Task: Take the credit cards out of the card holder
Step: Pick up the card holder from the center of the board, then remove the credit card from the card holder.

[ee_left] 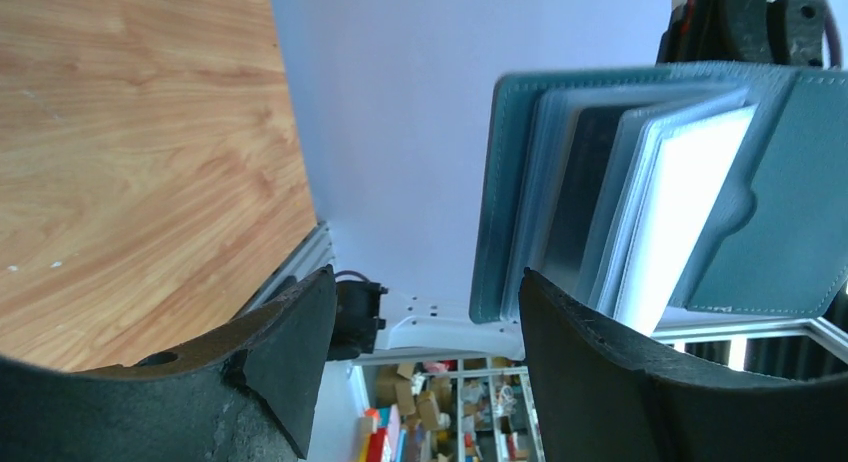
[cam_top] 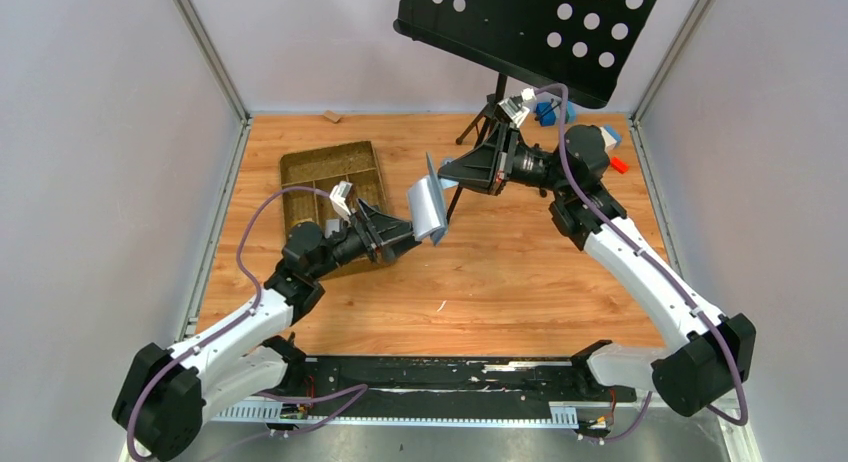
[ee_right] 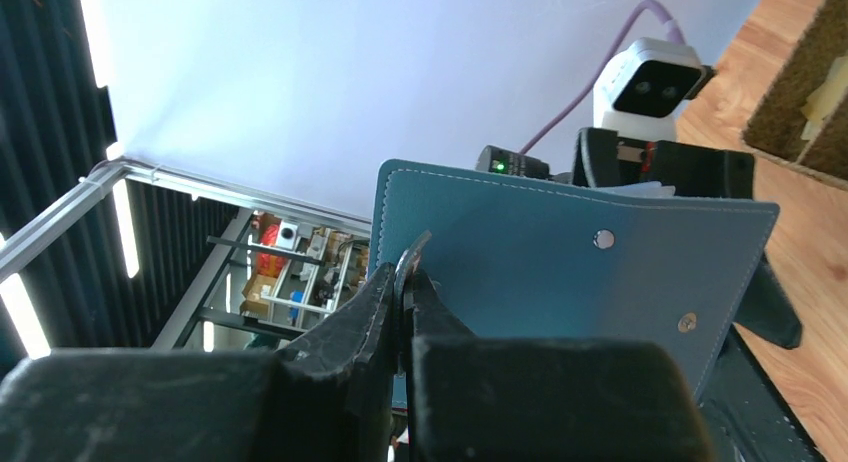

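Observation:
The blue card holder (cam_top: 428, 207) hangs open in the air above the middle of the table, between the two arms. My right gripper (ee_right: 408, 272) is shut on a thin tab at the edge of its blue cover (ee_right: 560, 272). In the left wrist view the card holder (ee_left: 800, 202) shows its inside, with clear sleeves fanned out and a dark credit card (ee_left: 575, 197) in one of them. My left gripper (ee_left: 425, 292) is open just below the sleeves with nothing between its fingers. Its right finger (ee_left: 600, 372) overlaps the holder's lower edge. I see no silvery card clearly.
A brown compartmented tray (cam_top: 330, 172) lies on the table at the back left, partly under my left arm. A black music stand (cam_top: 530, 22) on a tripod rises at the back. Blue and red items (cam_top: 555, 110) sit at the back right.

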`<state>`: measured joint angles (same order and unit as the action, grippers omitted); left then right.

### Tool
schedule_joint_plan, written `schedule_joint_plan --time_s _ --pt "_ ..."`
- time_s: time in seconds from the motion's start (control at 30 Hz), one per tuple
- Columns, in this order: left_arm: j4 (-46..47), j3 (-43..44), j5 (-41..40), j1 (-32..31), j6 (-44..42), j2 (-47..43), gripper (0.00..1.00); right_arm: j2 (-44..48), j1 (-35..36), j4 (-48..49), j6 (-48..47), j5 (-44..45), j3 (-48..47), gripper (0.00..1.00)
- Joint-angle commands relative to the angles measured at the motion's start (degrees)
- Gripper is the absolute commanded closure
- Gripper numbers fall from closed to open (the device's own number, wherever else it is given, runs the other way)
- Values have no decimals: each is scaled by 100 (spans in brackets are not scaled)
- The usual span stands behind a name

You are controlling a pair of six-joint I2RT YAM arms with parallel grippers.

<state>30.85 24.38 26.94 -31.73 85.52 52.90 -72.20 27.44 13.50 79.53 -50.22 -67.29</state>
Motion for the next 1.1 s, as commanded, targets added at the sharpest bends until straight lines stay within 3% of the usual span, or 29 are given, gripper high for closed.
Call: schedule_joint_plan --time_s 0.0,0.23,0.6,0.9,1.07 --pt "1119 239 133 18 421 297 25 324 22 425 423 157 100 100" --pt "2345 564 503 17 988 1142 25 295 348 477 473 471 253 100" --pt "4376 254 211 27 2115 1739 30 347 395 1314 1089 879 1020 100" --pt "4406 122 248 26 2191 1718 59 366 355 1520 1134 948 1297 100" --pt "3594 267 512 26 1771 1480 79 390 354 1291 958 856 1341 100"
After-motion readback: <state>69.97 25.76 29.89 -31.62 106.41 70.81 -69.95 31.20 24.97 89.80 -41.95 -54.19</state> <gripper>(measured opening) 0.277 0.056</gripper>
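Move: The card holder hangs half open from the right fingers, its middle about 6 cm below that hand, roughly 2 cm to its left and level with it fore and aft. From the open left hand it is some 9 cm up, 4 cm to the right and 2 cm ahead. The woven box stands about 20 cm ahead of the left hand, 19 cm left and 24 cm below; the stand's nearest foot is 18 cm ahead, 10 cm right, equally low. The card holder is taken by its lower left edge: the left hand climbs about 6 cm to it, easing a little forward and right at first, rolls some 20 degrees so its left side dips, and, once nearly up, closes its wide-open fingers on that edge. The right hand keeps its pinch, draws back slightly, then lowers the holder about 4 cm towards the left fingers with a small roll. ##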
